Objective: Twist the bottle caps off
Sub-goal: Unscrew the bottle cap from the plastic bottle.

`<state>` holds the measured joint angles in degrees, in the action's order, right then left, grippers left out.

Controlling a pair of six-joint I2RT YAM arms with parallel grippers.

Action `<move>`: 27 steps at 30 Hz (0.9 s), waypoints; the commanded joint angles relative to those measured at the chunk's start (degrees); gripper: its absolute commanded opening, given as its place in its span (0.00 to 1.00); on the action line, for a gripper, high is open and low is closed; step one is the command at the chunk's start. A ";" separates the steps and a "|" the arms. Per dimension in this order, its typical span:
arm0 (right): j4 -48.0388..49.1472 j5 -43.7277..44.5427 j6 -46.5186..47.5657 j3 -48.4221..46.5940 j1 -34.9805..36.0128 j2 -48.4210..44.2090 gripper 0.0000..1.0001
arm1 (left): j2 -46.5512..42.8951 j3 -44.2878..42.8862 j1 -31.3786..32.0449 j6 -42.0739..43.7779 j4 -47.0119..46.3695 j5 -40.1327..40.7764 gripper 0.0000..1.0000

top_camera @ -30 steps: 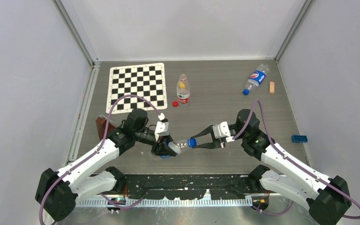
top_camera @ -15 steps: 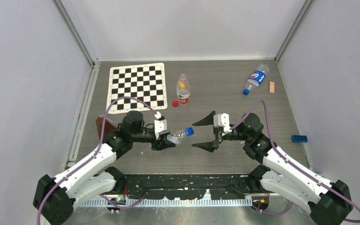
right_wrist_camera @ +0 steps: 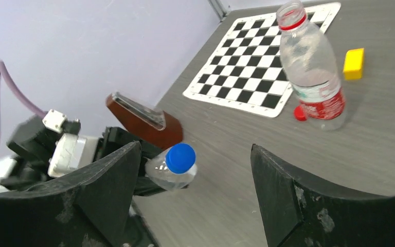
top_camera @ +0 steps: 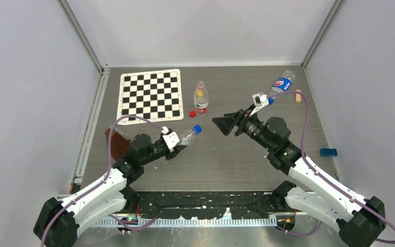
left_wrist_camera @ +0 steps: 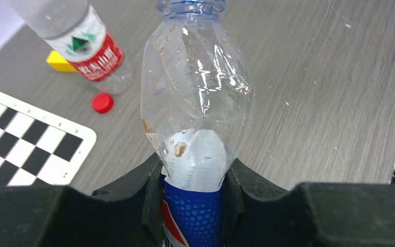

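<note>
My left gripper [top_camera: 179,144] [left_wrist_camera: 193,206] is shut on the blue label of a clear bottle [top_camera: 187,137] [left_wrist_camera: 195,103], held off the table with its neck pointing away from me. Its blue cap [top_camera: 197,129] [right_wrist_camera: 180,157] is on the neck. My right gripper [top_camera: 225,124] [right_wrist_camera: 195,154] is open, a short way from that cap and facing it, with nothing between its fingers. A red-label bottle [top_camera: 201,100] [right_wrist_camera: 311,67] stands uncapped, and its red cap [top_camera: 192,114] [left_wrist_camera: 102,103] lies beside it. Another blue-label bottle [top_camera: 281,85] lies at the back right.
A checkerboard sheet [top_camera: 150,95] lies at the back left. A yellow block [right_wrist_camera: 353,64] sits behind the red-label bottle. A brown object [top_camera: 115,139] stands by my left arm. A wooden block [top_camera: 298,95] and a blue brick [top_camera: 328,152] are on the right side.
My right gripper opened off the blue cap and moved toward the back. My left arm moved the bottle toward the back, cap still on.
</note>
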<state>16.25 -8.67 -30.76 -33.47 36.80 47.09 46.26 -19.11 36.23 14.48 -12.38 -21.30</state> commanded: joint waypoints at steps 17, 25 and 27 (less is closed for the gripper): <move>-0.84 -16.68 -27.39 -12.70 0.82 20.51 0.72 | -3.18 1.45 7.52 4.50 -9.34 14.34 0.05; 1.22 -17.39 -28.29 -13.31 1.48 23.14 0.63 | -2.93 1.29 7.89 4.68 -8.98 14.35 0.04; 1.22 -17.62 -28.25 -13.29 1.52 23.28 0.59 | -2.91 1.27 7.98 4.60 -8.98 14.44 0.04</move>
<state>13.76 -24.80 -58.02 -44.16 37.93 69.82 43.83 -17.63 43.88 18.48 -17.41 -7.73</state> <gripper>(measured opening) 0.623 0.375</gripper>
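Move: The blue cap, on the bottle the left hand still grips, lies about 9 cm to the right hand's left, level with it fore and aft, and some 7 cm below. The open red-labelled bottle stands about 24 cm ahead and 7 cm left, and the loose red cap 23 cm ahead and 12 cm left. From the left hand the blue cap is about 6 cm ahead, 7 cm right and 8 cm above. The open right hand swings 8 cm left and down, tipping 35 degrees, narrowing around the left-held bottle's rising cap. ##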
